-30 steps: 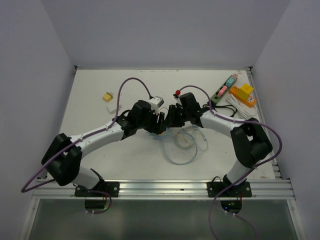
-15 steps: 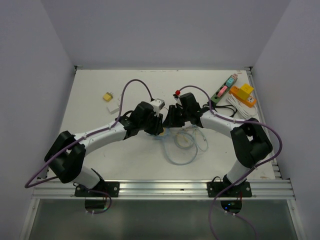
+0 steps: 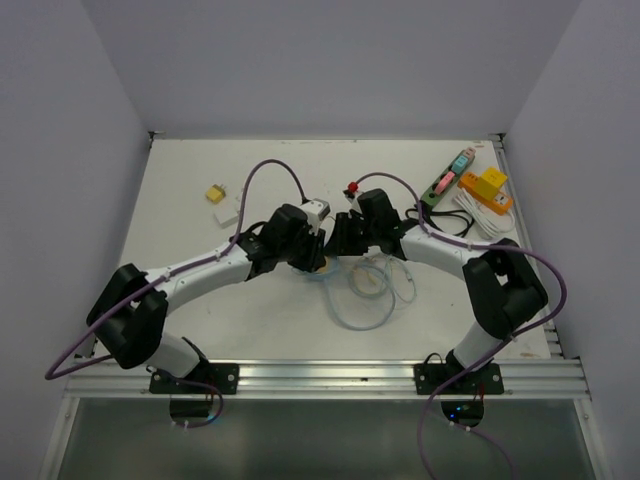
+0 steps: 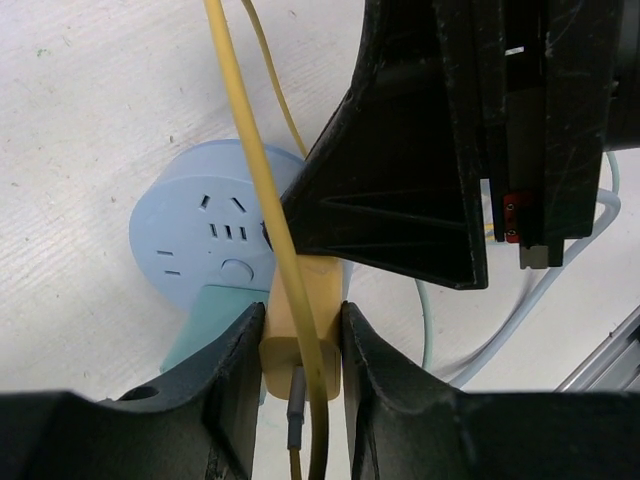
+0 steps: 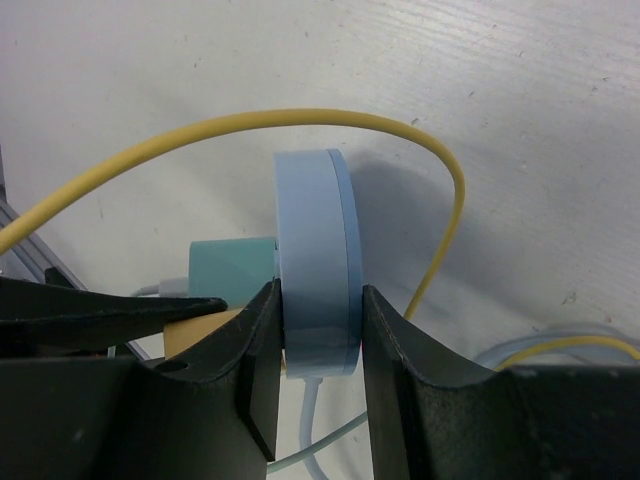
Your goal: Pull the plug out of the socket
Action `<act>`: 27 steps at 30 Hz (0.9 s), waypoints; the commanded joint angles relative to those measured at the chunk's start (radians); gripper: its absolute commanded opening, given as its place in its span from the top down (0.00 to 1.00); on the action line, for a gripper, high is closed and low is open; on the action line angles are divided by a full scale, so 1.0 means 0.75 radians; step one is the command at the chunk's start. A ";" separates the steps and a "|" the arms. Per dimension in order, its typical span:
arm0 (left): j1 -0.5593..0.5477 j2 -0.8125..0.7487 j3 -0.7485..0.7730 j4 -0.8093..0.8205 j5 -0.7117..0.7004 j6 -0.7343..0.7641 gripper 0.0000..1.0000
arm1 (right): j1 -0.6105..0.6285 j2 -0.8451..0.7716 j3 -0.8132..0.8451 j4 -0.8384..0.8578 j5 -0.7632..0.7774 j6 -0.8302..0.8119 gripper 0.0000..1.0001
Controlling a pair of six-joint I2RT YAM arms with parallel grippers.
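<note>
A round light-blue socket point(image 4: 205, 245) stands on edge between the two arms; in the right wrist view it shows edge-on point(image 5: 315, 262). My right gripper point(image 5: 315, 345) is shut on its rim. A yellow plug point(image 4: 300, 325) with a yellow cable point(image 4: 250, 160) sits in the socket face beside a teal plug point(image 4: 210, 320). My left gripper point(image 4: 297, 345) is shut on the yellow plug. In the top view both grippers meet at mid-table, the left point(image 3: 318, 255) and the right point(image 3: 338, 240), and hide the socket.
Pale blue and yellow cable loops point(image 3: 365, 290) lie in front of the grippers. A green power strip point(image 3: 447, 178), an orange box point(image 3: 486, 188) and white cables sit at the back right. A small yellow piece point(image 3: 214, 193) and a white one lie at the back left.
My left gripper has closed on the plug beside the right gripper. The right arm has barely moved.
</note>
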 commanded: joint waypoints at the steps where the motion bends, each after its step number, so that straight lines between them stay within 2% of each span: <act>1: 0.000 -0.151 0.075 0.051 -0.001 0.053 1.00 | -0.014 0.050 -0.080 -0.140 0.273 -0.155 1.00; 8: 0.006 -0.284 0.067 0.000 0.040 0.073 1.00 | -0.030 0.102 -0.116 -0.115 0.308 -0.168 1.00; 14: 0.053 -0.372 0.039 -0.031 0.056 0.065 1.00 | -0.037 0.126 -0.110 -0.087 0.257 -0.176 1.00; 19: 0.180 -0.417 0.055 -0.031 0.085 0.024 1.00 | -0.037 0.104 -0.102 -0.066 0.200 -0.176 1.00; 27: 0.366 -0.407 0.200 -0.082 -0.052 0.024 1.00 | -0.039 0.075 -0.086 -0.083 0.163 -0.180 1.00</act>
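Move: The orange plug is already between the left fingers, practically at the hand point, still in the round socket. The socket's middle lies about 4 cm ahead of the left hand, level sideways and 3 cm lower; the teal plug in it is about 1 cm ahead, 2 cm left and 3 cm below. The right hand holds the socket's rim: from it, the socket's middle is level ahead, 3 cm left and 2 cm below, the orange plug 4 cm back, 3 cm left and 2 cm above. The orange plug, kept pinched in the left fingers, is drawn slowly back-left off the socket's face for about a centimetre, then jerked steeply upward some 9 cm. The left hand then swings left and forward while the wrist tips its fingers up and turns counter-clockwise, each by 10 to 15 degrees. The right hand keeps its grip on the socket's rim and shifts about 1.5 cm forward. ##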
